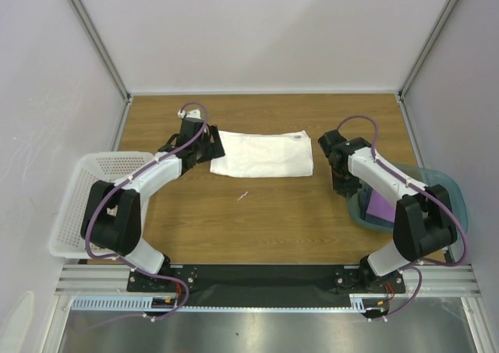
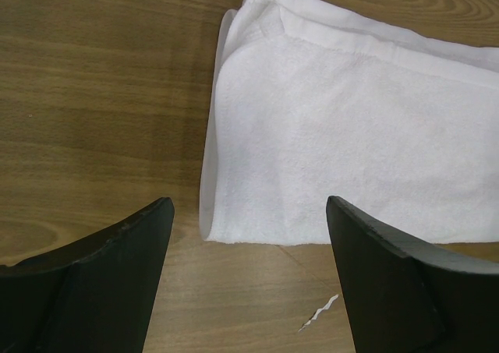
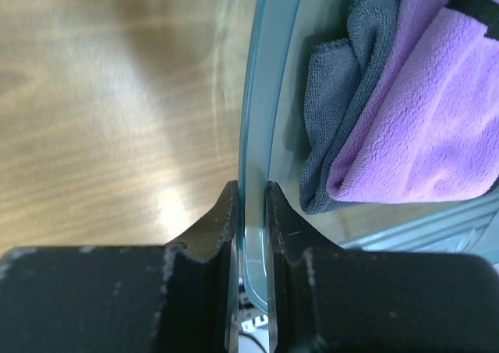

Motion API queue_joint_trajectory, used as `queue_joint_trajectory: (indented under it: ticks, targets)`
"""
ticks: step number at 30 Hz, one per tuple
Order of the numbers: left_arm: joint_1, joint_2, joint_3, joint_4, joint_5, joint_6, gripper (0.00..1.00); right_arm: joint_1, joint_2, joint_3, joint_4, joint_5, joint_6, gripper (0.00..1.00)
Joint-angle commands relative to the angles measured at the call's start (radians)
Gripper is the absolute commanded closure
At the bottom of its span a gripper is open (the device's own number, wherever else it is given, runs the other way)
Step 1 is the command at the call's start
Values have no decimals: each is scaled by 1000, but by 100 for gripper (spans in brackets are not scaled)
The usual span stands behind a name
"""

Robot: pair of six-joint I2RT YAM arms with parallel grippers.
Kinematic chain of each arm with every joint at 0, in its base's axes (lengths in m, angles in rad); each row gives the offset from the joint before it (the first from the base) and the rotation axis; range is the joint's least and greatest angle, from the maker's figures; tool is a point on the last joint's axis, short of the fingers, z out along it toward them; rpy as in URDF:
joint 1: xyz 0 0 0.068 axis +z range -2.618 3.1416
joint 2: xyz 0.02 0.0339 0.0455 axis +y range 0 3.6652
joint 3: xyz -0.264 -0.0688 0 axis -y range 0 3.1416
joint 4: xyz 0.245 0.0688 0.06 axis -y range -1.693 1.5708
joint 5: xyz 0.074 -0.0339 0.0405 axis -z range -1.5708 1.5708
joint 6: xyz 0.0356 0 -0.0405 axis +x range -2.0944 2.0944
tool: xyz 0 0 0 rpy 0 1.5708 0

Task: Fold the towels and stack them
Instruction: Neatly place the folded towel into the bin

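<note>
The large white towel point(image 1: 265, 153) point(image 2: 351, 135) lies folded flat at the middle back of the table. My left gripper point(image 1: 209, 146) point(image 2: 249, 209) hovers open just off its left end, nothing between the fingers. The purple towel point(image 3: 429, 119) point(image 1: 380, 206) and the dark navy towel point(image 3: 335, 80) lie bunched together inside the translucent teal bin point(image 1: 448, 185) at the right. My right gripper point(image 1: 348, 188) point(image 3: 251, 189) is shut on the bin's left rim point(image 3: 265, 72), one finger outside the wall and one inside.
A white perforated basket point(image 1: 78, 189) sits at the table's left edge beside the left arm. A small white scrap point(image 1: 244, 195) point(image 2: 320, 312) lies on the wood in front of the white towel. Walls enclose the table on three sides.
</note>
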State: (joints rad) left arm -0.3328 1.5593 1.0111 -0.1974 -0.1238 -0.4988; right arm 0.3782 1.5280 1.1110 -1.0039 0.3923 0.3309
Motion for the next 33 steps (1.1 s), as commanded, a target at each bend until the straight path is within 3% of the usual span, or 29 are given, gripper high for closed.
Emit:
queue_joint_trajectory:
  ticks: [1,9,12,15,19,22,26,30,33]
  targets:
    - [8,-27,14,12,1,-9,15,25,-26,21,-90,-82,57,100]
    - [8,-12,20,10,-4,-9,15,30,-172,-118,-117,-115,120,100]
    - [8,-4,24,9,0,-7,15,31,-221,-111,-99,-190,85,94]
    - [8,-7,26,7,-4,-6,15,30,-226,-90,-117,-181,70,83]
    - [8,-8,30,3,-7,-4,14,31,-218,-31,-160,-237,46,38]
    - [8,-10,30,-2,1,-4,14,39,-238,62,-160,-298,31,16]
    - [8,-16,30,-10,0,-4,14,39,-243,222,-118,-311,20,5]
    - [8,-15,30,-17,16,-4,14,39,-194,285,88,-323,-18,2]
    - [14,-18,14,-14,41,-9,14,37,-102,302,333,-316,-56,1]
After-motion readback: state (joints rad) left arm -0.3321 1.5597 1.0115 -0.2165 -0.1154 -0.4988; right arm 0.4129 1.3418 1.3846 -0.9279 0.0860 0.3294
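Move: The green bin's left rim is already between the right fingertips; its middle lies about 17 cm to the right, 5 cm back and 5 cm below. In it the folded purple and dark towels sit some 12 cm right, level fore and aft and 6 cm lower. The white towel's middle is roughly 25 cm left, 12 cm ahead and 9 cm below. From the left hand, the bin is about 55 cm right, 20 cm back and 6 cm lower. The green bin, still pinched by its left rim, is drawn about 6 cm back towards the robot's base by the right hand. The fingers then open wide and let go of the rim, and the hand rises some 12 cm while swinging forward and left towards the white towel, its fingertips tilting up and its left side lifting, each some 25 degrees. ##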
